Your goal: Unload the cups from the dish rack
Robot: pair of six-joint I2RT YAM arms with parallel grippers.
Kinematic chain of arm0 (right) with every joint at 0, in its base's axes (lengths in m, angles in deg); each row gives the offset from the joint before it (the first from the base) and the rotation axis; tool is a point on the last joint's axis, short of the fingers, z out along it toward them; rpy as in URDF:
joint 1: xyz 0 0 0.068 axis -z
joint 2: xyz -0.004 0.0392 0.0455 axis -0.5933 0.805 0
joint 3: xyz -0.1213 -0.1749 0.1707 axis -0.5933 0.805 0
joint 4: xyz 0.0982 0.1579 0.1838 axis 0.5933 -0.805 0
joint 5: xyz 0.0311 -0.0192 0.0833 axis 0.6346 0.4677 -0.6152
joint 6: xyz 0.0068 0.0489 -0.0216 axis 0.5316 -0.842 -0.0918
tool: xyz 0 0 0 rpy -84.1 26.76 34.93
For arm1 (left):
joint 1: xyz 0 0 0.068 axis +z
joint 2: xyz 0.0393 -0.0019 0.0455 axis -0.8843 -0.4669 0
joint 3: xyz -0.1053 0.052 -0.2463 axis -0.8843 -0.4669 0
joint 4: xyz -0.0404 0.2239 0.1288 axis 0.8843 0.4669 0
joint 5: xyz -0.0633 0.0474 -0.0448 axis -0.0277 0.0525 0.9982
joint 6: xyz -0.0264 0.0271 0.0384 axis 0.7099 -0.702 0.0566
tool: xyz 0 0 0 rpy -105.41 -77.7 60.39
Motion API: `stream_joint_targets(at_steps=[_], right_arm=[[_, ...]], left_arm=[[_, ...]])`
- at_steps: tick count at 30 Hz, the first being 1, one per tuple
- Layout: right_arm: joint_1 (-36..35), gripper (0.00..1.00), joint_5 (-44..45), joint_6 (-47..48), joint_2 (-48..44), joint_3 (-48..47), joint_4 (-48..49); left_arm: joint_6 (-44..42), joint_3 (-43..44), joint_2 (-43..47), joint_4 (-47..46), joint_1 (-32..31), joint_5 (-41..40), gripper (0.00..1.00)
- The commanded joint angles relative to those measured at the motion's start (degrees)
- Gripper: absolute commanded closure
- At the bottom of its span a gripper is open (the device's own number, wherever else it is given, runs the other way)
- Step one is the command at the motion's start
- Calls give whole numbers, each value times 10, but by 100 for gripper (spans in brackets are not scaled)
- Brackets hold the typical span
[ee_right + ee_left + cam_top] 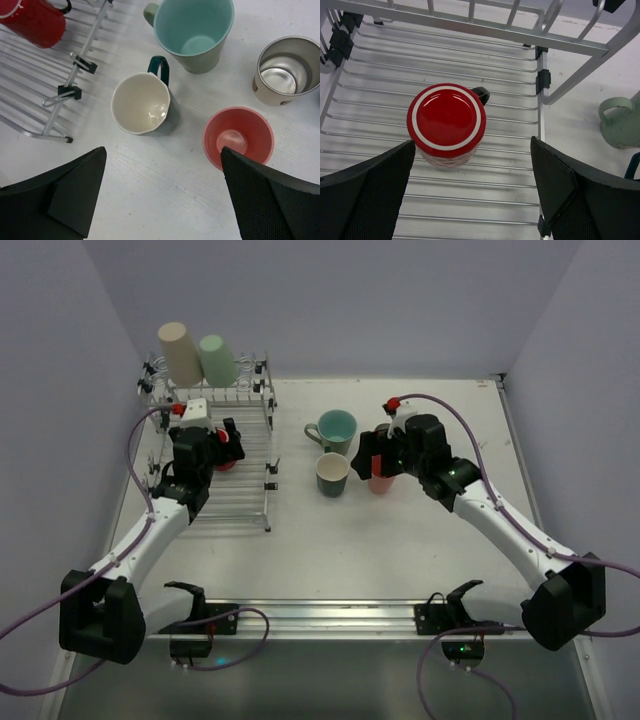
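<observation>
The chrome dish rack [250, 465] stands at the left. A beige cup [180, 352] and a mint green cup [215, 358] sit upside down on its raised back tier. A red mug [446, 122] stands upside down on the lower bars. My left gripper [472, 146] hovers open just above it, one finger on each side. On the table stand a teal-lined mug [195, 30], a dark green mug [142, 102], a pink cup [239, 137] and a small grey metal cup [287, 67]. My right gripper [163, 150] is open above them, holding nothing, its right finger beside the pink cup.
Purple walls close in the table on the left, back and right. A metal rail [320, 615] with the arm bases runs along the near edge. A white block [193, 408] sits on top of my left gripper. The rack's right rim [540, 115] lies under my left gripper's right finger.
</observation>
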Motion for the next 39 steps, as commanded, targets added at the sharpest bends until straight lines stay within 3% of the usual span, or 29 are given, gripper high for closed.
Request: stream_joint_targets(at_steps=[1,17,39], right_arm=[[2,1,-12,0,-33,4,44],[2,1,-63,-3,-30,7,61],[1,1,-77,-4,-16,6,60]], left_arm=[[-54,30,-14,-6,16,6,0],[-98,-9,-106,-104,66,63,0],[-129,49,-211,-129,74,79,0]])
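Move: The red mug, upside down on the dish rack's lower tier, is about 9 cm ahead of the left hand, 2 cm to its left and 11 cm below. On the table, the teal mug stands about 12 cm ahead and 26 cm to that hand's right, the dark green mug 3 cm ahead and 26 cm right. From the right hand, the red mug lies some 38 cm left and 13 cm ahead, 13 cm lower. The left hand sinks about 8 cm while reaching 5 cm forward to the red mug, open fingers tipping down. ##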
